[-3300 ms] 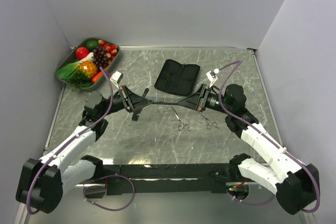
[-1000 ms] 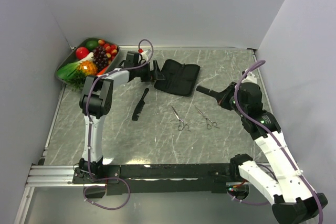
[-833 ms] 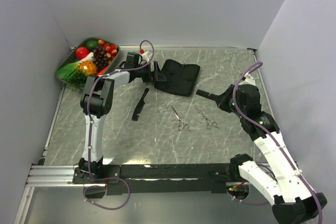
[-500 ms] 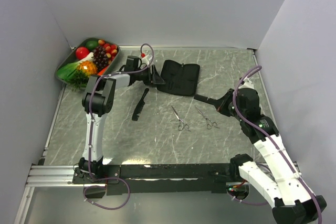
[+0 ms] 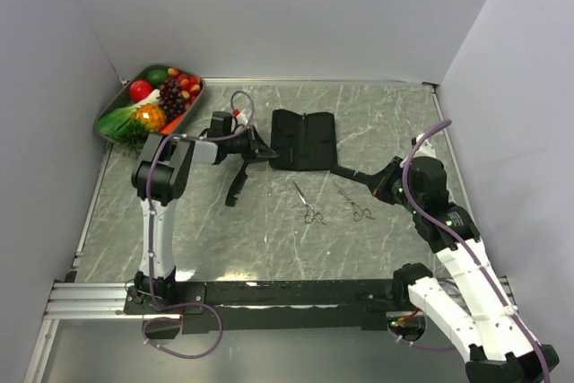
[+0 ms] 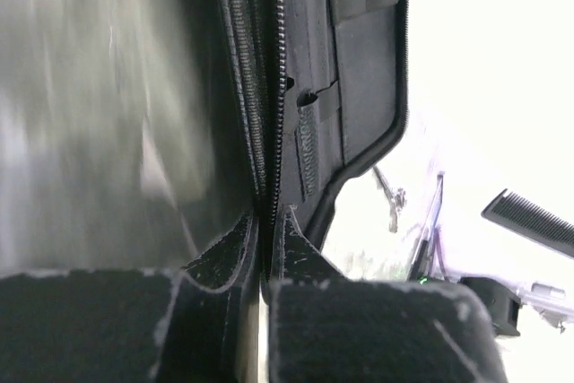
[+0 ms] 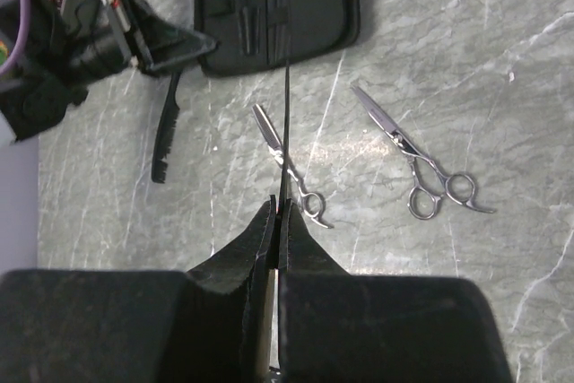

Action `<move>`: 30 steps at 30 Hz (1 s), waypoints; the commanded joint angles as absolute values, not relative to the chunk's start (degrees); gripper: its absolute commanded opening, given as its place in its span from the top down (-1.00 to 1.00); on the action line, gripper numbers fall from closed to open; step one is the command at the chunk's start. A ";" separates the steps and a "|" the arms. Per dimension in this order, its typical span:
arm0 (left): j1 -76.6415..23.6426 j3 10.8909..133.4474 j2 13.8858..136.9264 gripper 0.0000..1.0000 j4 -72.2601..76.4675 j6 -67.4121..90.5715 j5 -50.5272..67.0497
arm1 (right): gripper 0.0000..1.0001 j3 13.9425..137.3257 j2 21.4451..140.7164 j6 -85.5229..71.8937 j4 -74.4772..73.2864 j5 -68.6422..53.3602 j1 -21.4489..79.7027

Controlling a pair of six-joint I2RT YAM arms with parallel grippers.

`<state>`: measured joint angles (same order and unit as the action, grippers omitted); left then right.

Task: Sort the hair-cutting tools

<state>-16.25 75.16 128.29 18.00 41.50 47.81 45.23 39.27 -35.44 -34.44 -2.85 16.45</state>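
Note:
My left gripper (image 5: pixel 266 153) is shut on the left zipper edge of the black fabric pouch (image 5: pixel 303 141), which lies open and flat; the wrist view shows the jaws pinching that edge (image 6: pixel 266 224). My right gripper (image 5: pixel 377 183) is shut on the longer black comb (image 5: pixel 352 174) and holds it above the table, seen edge-on in its wrist view (image 7: pixel 285 123). The shorter black comb (image 5: pixel 238 180) lies on the table left of the pouch. Two silver scissors (image 5: pixel 309 204) (image 5: pixel 357 203) lie below the pouch, also in the right wrist view (image 7: pixel 292 169) (image 7: pixel 418 164).
A metal tray (image 5: pixel 199 90) of toy fruit and vegetables stands at the back left corner. Grey walls close in the marble table on three sides. The left arm stretches far out from its base towards the pouch.
My left gripper has pulled the pouch's edge, turning the pouch square and shifting it slightly towards me. My right gripper has moved down and right with the long comb.

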 commanded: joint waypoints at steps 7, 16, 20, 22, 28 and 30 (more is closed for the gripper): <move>-19.51 49.23 98.64 0.98 29.98 57.83 23.07 | 1.00 47.28 39.02 -34.01 -34.19 -5.89 16.00; -21.80 39.12 69.75 0.98 11.01 53.62 18.03 | 1.00 50.01 42.98 -30.67 -33.75 -11.95 16.00; -21.80 37.71 57.07 0.98 -2.26 51.95 12.75 | 1.00 52.02 43.68 -30.15 -34.62 -16.42 16.00; -21.80 37.01 51.19 0.99 -8.22 52.38 11.69 | 1.00 54.40 44.03 -30.06 -35.94 -19.32 16.08; -21.80 33.49 42.64 0.98 -16.87 58.33 10.03 | 1.00 58.44 44.73 -32.78 -38.58 -23.99 16.87; -21.97 32.09 40.88 0.98 -20.64 61.33 8.36 | 1.00 58.62 44.74 -34.36 -38.41 -24.78 16.79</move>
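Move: The open case is already pinched by its left edge in the left hand, its middle about 8 cm right and 4 cm ahead. From that hand, the loose comb lies 7 cm back and 8 cm left, and the left scissors 13 cm back and 10 cm right. From the right hand, which holds another comb, the case is some 24 cm ahead, 17 cm left and 19 cm below; the right scissors are 7 cm ahead, 4 cm left, 21 cm below. The case, still pinched by its edge in the shut left fingers, is carried back about 19 cm, up some 17 cm and leftwards, swinging roughly 30 degrees counter-clockwise, with a slight dip at the end. The right hand keeps its comb, barely stirs at first, then swings it left and up about 5 cm each towards the case, turning counter-clockwise. ##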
